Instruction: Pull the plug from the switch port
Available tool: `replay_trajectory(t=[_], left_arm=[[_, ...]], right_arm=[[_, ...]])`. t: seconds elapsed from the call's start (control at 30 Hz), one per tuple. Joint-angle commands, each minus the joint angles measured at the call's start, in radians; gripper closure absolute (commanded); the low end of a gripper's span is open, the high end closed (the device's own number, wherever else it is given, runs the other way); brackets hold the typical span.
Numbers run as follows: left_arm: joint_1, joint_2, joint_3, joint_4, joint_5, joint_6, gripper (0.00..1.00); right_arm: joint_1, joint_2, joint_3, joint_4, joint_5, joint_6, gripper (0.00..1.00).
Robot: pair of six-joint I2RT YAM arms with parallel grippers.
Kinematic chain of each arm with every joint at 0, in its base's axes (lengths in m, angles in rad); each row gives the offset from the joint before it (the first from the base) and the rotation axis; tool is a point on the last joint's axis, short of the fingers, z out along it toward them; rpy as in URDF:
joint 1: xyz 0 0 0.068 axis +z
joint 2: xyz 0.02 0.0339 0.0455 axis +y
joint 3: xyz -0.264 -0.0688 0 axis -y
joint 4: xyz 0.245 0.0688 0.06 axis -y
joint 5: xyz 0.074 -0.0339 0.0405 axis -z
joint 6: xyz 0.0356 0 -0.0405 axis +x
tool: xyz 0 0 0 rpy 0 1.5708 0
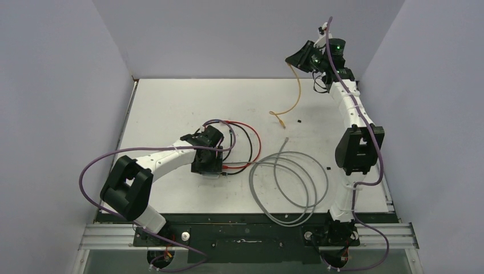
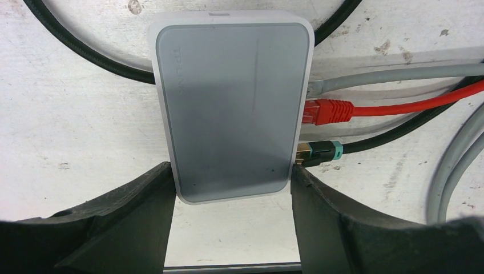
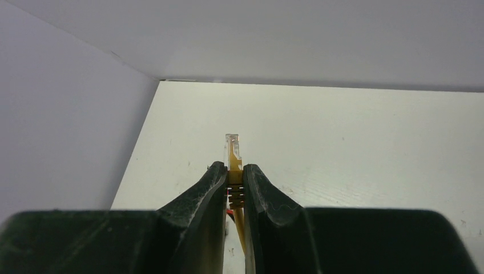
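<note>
The switch (image 2: 234,108), a flat pale grey box, lies on the white table with my left gripper (image 2: 231,174) shut on its near end, one finger pressed against each long side. Three plugs sit in its right edge: a grey one (image 2: 315,87), a red one (image 2: 325,111) and a black one with a teal band (image 2: 319,151). In the top view the left gripper (image 1: 206,162) covers the switch. My right gripper (image 3: 233,171) is shut on a yellow plug (image 3: 233,149), free of the switch. It hangs high at the back right (image 1: 298,60), and the yellow cable (image 1: 297,91) trails down to the table.
A grey cable (image 1: 285,188) lies coiled on the table between the arms, its loose end (image 1: 285,140) pointing away. Red and black cables (image 1: 251,142) loop just right of the switch. Grey walls close in the left, back and right sides.
</note>
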State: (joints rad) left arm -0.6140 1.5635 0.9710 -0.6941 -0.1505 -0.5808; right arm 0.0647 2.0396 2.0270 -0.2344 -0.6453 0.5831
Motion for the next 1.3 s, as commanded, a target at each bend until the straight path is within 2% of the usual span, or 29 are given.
replay_trajectory(t=[0.0, 0.2, 0.7, 1.1, 1.17, 1.27], left_arm=[[-0.004, -0.016, 0.016, -0.019, -0.028, 0.009, 1.0], [-0.004, -0.002, 0.034, -0.025, -0.02, 0.015, 1.0], [-0.005, 0.021, 0.062, -0.042, -0.016, 0.019, 1.0], [-0.005, 0.049, 0.096, -0.045, -0.008, 0.029, 1.0], [-0.006, 0.054, 0.101, -0.042, -0.004, 0.031, 1.0], [-0.006, 0.059, 0.105, -0.039, 0.0, 0.034, 1.0]], right_arm=[[0.001, 0.014, -0.034, 0.06, 0.002, -0.042, 0.95], [-0.027, 0.095, -0.09, 0.11, 0.049, -0.065, 0.95], [-0.116, 0.333, 0.116, 0.129, 0.222, -0.001, 0.93], [-0.155, 0.367, 0.157, 0.151, 0.372, 0.0, 0.85], [-0.159, 0.37, 0.167, 0.153, 0.381, -0.008, 0.77], [-0.16, 0.372, 0.182, 0.143, 0.393, -0.021, 0.5]])
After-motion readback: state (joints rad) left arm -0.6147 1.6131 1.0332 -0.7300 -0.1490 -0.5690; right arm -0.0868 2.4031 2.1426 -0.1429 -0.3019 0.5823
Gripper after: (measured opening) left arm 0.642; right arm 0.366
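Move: The right hand holds the yellow cable's upper plug, and its drop spot is bare table near the far edge, about 12 cm ahead, 14 cm right and 32 cm below. The cable's lower plug is 8 cm back, straight below sideways; a small black piece sits 6 cm back and 8 cm right, and the grey cable's loose end 15 cm back and 1 cm right, all at table height. From the left hand, the spot is some 44 cm ahead, 46 cm right and 4 cm lower. The right hand, still pinching the yellow plug, sinks about 18 cm and then, with the descent running out, swings right and forward by roughly 15 and 11 cm towards the far edge of the table, turning clockwise just under 30 degrees and tipping a little downward. Almost at a stop and still well above the table, its fingers open and let the plug go, while the left hand keeps its grip on the switch and hardly moves. ##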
